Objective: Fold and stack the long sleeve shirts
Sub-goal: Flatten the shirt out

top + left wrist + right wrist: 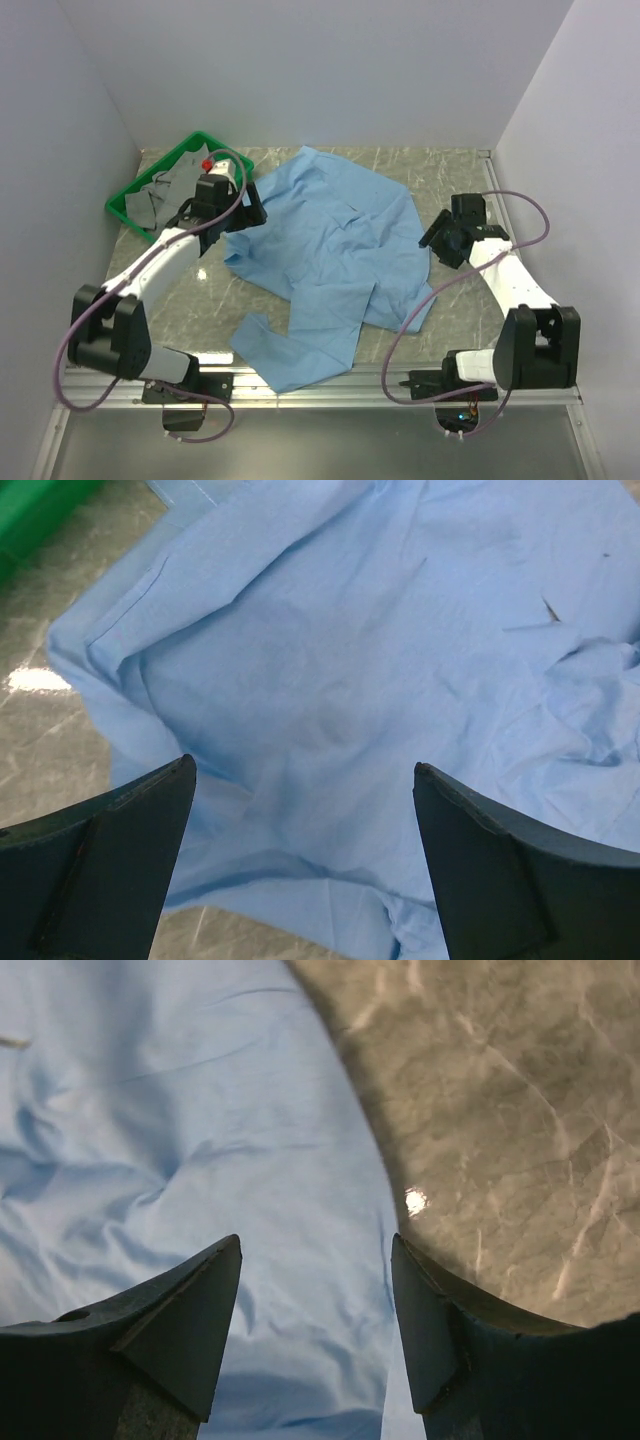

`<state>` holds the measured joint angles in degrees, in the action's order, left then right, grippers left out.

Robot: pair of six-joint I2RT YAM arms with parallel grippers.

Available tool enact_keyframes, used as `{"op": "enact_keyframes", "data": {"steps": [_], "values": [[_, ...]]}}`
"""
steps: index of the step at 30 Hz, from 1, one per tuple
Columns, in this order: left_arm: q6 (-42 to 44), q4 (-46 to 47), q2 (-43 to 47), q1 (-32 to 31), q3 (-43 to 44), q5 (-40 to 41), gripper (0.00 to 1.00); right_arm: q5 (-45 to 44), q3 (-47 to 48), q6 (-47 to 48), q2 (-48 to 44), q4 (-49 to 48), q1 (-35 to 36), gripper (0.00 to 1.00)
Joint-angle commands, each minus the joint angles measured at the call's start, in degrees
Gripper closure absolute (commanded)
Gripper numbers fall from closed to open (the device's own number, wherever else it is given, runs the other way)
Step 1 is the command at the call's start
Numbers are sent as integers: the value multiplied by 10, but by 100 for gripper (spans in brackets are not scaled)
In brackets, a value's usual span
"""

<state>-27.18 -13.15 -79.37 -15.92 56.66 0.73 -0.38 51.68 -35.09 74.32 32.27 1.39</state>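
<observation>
A light blue long sleeve shirt [325, 255] lies rumpled and spread across the middle of the grey marbled table, one sleeve reaching toward the near edge. My left gripper [243, 213] hangs open and empty over the shirt's left edge; the cloth [330, 680] fills the left wrist view between the fingers [120, 860]. My right gripper [443, 243] is open and empty over the shirt's right edge; its wrist view shows cloth [200, 1150] on the left and bare table [500, 1110] on the right.
A green bin [165, 190] holding grey cloth stands at the back left, just behind the left gripper. White walls close in the table on three sides. A metal rail [320, 385] runs along the near edge.
</observation>
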Motion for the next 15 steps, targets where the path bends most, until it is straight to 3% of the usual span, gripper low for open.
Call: {"op": "enact_keyframes", "data": {"steps": [1, 7, 15], "values": [[-6, 9, -42, -2, 44, -13, 4, 22, -13, -45, 29, -62, -31, 32], [-9, 8, -129, -2, 69, -9, 5, 10, 7, -43, 105, -93, -51, 36], [-69, 16, -155, -2, 11, 9, 6, 24, 79, 14, 189, -118, -51, 36]]}}
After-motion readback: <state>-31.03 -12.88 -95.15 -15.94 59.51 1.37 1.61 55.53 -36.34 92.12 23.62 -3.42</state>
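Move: Below the open left hand, some 14 cm down, 2 cm ahead and 1 cm right, lies the left part of the shirt; the green bin's middle is about 20 cm left and 8 cm ahead, the near sleeve some 10 cm right and 28 cm back. From the right hand, the shirt's right edge is about 5 cm ahead, 2 cm right and 9 cm down, with the near right corner roughly 12 cm back, straight below its line. Dropping together towards the shirt with fingers kept open: the left hand sinks nearly 9 cm onto its left part, first easing about 2 cm forward, and its fingers tip some 15 degrees further down. The right sinks about 6 cm, first drifting a little right, then swinging 4.5 cm forward along the right edge. ##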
